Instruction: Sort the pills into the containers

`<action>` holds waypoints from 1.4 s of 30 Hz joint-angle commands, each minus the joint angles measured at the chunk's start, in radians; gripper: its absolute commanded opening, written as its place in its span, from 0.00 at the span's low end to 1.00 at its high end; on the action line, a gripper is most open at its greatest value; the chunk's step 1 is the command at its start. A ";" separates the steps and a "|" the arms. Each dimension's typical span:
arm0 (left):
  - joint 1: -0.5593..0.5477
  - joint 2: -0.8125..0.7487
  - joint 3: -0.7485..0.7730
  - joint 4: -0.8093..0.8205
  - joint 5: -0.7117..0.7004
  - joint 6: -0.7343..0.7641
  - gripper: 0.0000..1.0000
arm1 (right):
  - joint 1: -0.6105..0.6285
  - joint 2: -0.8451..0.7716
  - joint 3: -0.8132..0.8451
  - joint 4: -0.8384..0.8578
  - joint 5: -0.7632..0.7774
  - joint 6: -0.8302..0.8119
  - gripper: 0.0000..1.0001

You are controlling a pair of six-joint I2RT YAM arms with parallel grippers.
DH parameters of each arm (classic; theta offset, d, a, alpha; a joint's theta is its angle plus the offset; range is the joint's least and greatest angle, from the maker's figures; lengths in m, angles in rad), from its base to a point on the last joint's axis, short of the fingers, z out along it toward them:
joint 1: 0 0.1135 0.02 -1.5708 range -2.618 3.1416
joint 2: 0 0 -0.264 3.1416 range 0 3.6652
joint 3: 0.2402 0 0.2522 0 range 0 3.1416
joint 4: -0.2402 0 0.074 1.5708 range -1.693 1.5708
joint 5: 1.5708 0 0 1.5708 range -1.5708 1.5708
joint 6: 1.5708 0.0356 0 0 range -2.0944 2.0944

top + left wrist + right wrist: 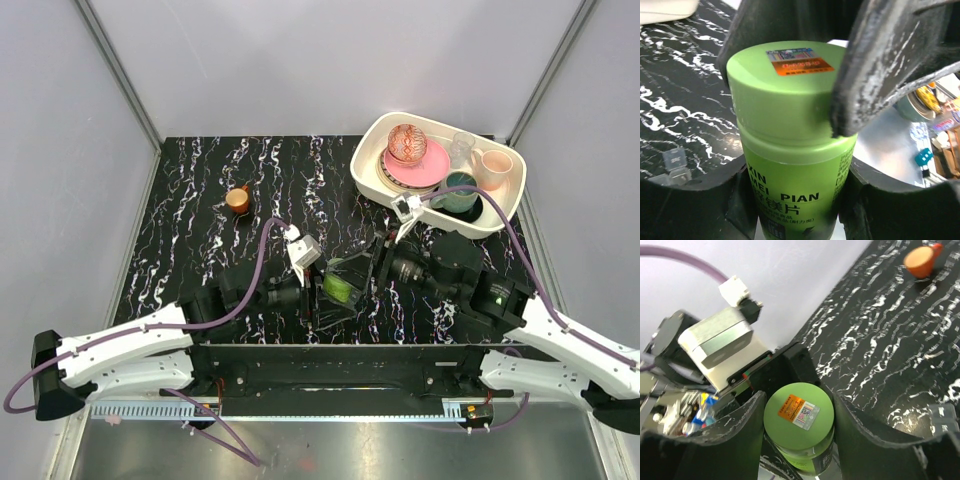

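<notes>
A green pill bottle [340, 285] with a green screw cap is held above the near middle of the table between both arms. My left gripper [795, 200] is shut on the bottle's labelled body [790, 165]. From the other side my right gripper [799, 432] is closed around the cap [799, 412], one finger [875, 75] pressing on the cap's rim. A small greyish pill box [675, 162] lies on the table beside the bottle; its edge [942, 415] also shows in the right wrist view. No pills are visible.
A small orange cup [238, 199] stands on the black marbled table at the back left. A white tray [362, 170] with plates, cups and a glass sits at the back right. Grey walls enclose the table.
</notes>
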 commanded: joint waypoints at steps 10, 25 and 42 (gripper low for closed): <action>0.003 -0.085 -0.012 0.210 0.120 -0.013 0.00 | 0.015 -0.100 -0.079 0.230 -0.448 -0.335 0.07; 0.003 -0.110 -0.047 0.255 0.144 -0.025 0.00 | 0.015 -0.208 -0.239 0.358 -0.561 -0.354 0.02; 0.003 -0.091 -0.030 0.176 0.066 -0.008 0.00 | 0.015 -0.117 -0.136 0.298 -0.178 -0.078 0.84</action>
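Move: The green bottle's cap is already pinched right at the right hand's point; the left hand grips the bottle's body, with the cap about 5 cm above, 3 cm ahead and 3 cm to the right of that hand. From the right hand, the clear pill box pieces lie some 4 cm ahead, 2 cm right and 30 cm down. The dish tub is roughly 40 cm ahead and 27 cm right, and the orange mug about 35 cm ahead and 33 cm left, both about as far below. Backward, both hands carry the bottle towards the robot, roughly 6 cm and slightly upward, while the right hand swings counter-clockwise and rolls by some 30 degrees around the cap as the left turns clockwise about half as much. The right fingers then open off the cap, and both hands ease forward again by about a centimetre; the left keeps its hold on the body. ##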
